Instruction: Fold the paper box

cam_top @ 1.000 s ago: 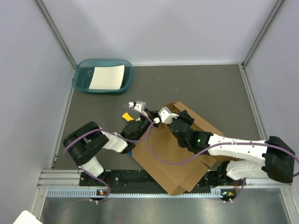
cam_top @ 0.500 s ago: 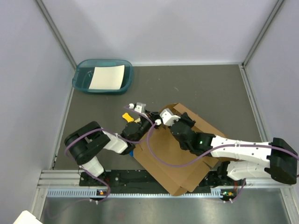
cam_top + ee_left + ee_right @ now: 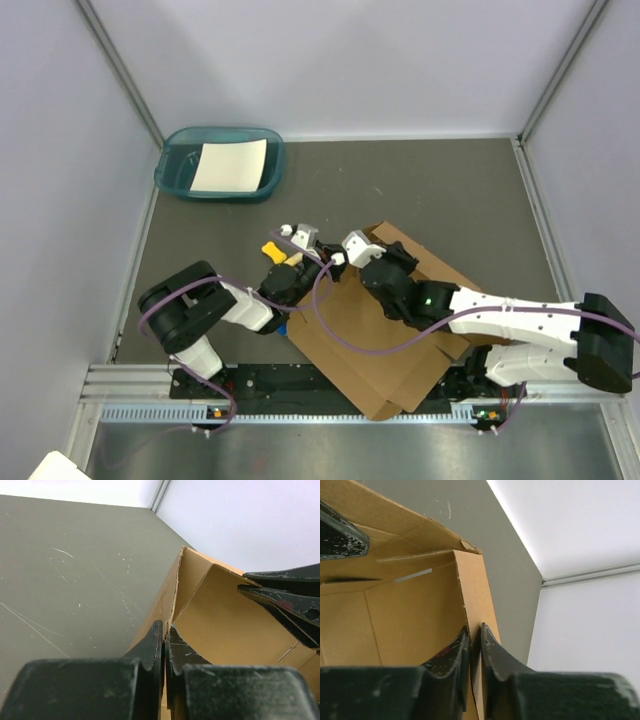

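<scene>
The paper box (image 3: 380, 335) is a large brown cardboard box standing open between the two arms, with its far corner flaps raised. My left gripper (image 3: 322, 260) is shut on the thin edge of a raised flap (image 3: 172, 587), which runs between its fingertips (image 3: 164, 630). My right gripper (image 3: 368, 256) pinches a neighbouring upright panel (image 3: 475, 595), and card shows between its jaws (image 3: 474, 632). The two grippers face each other across the box's inner face (image 3: 225, 615). The right fingers (image 3: 280, 602) show in the left wrist view.
A teal tray (image 3: 175, 170) holding a white sheet (image 3: 230, 165) stands at the back left. A small yellow item (image 3: 272, 249) lies by the left wrist, and a blue one (image 3: 284, 325) lies at the box's left edge. Walls enclose the table on three sides.
Both wrists have shifted slightly and the raised corner of the box has moved a little with them. The left wrist has come slightly nearer and to the right.
</scene>
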You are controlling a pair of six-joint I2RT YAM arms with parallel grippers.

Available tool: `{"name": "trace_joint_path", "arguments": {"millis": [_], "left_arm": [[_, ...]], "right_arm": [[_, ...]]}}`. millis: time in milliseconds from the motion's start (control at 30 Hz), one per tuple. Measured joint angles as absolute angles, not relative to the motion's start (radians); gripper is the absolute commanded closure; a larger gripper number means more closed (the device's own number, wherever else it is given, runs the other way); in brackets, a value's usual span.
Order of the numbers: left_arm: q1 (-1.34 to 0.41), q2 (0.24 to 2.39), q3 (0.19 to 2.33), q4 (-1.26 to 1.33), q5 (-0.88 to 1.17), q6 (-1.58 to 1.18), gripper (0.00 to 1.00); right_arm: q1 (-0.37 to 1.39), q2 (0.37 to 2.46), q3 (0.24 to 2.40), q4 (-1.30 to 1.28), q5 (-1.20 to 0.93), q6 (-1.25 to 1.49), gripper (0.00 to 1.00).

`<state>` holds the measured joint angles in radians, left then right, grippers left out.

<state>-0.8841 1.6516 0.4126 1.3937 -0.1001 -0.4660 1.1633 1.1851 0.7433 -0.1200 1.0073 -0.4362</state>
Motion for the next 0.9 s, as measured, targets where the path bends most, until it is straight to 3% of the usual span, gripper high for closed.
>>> {"name": "trace_joint_path", "arguments": {"millis": [100,500,833,900], "left_arm": [[-0.89,1.652,0.411,1.396,-0.094,-0.451,1.0],[-0.898,1.651,0.411,1.398,-0.094,-0.408,1.0],[-0.899,1.645,0.41,1.392,-0.094,-0.385,1.0],[-0.899,1.645,0.409,1.392,-0.094,-0.385,1.0]], "right_arm": [[1.164,1.185,0.756,-0.167,0.993,-0.405,0.75],[1.186,1.172,0.782,-0.305,0.972,-0.316,0.62],[1.189,1.159,0.786,-0.363,1.043,-0.284,0.62],[1.185,1.159,0.786,-0.371,1.058,-0.283,0.66]]}}
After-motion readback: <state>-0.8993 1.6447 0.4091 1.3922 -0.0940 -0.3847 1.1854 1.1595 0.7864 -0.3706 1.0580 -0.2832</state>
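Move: The right fingers already pinch the top edge of the box's standing long wall, right at the hand point. From there the box's far corner lies about 5 cm ahead and 4 cm left, and the end panel pinched by the left fingers is roughly 12 cm left, about level fore and aft and 2 cm lower. From the left hand, the right hand's grip on the long wall is some 12 cm to the right, level fore and aft and 2 cm higher. The right hand lets go of the long wall's edge, its fingers opening to a bit over a third while it eases back about 1.5 cm and sinks slightly, then it slides some 2 cm to the right with the edge still between the parted fingers, the inner one now clear inside the box and the outer one close against the wall's outside. The left hand all but stays put, keeping its shut fingers on the end panel with only a few degrees of tilt, to hold the box steady. ##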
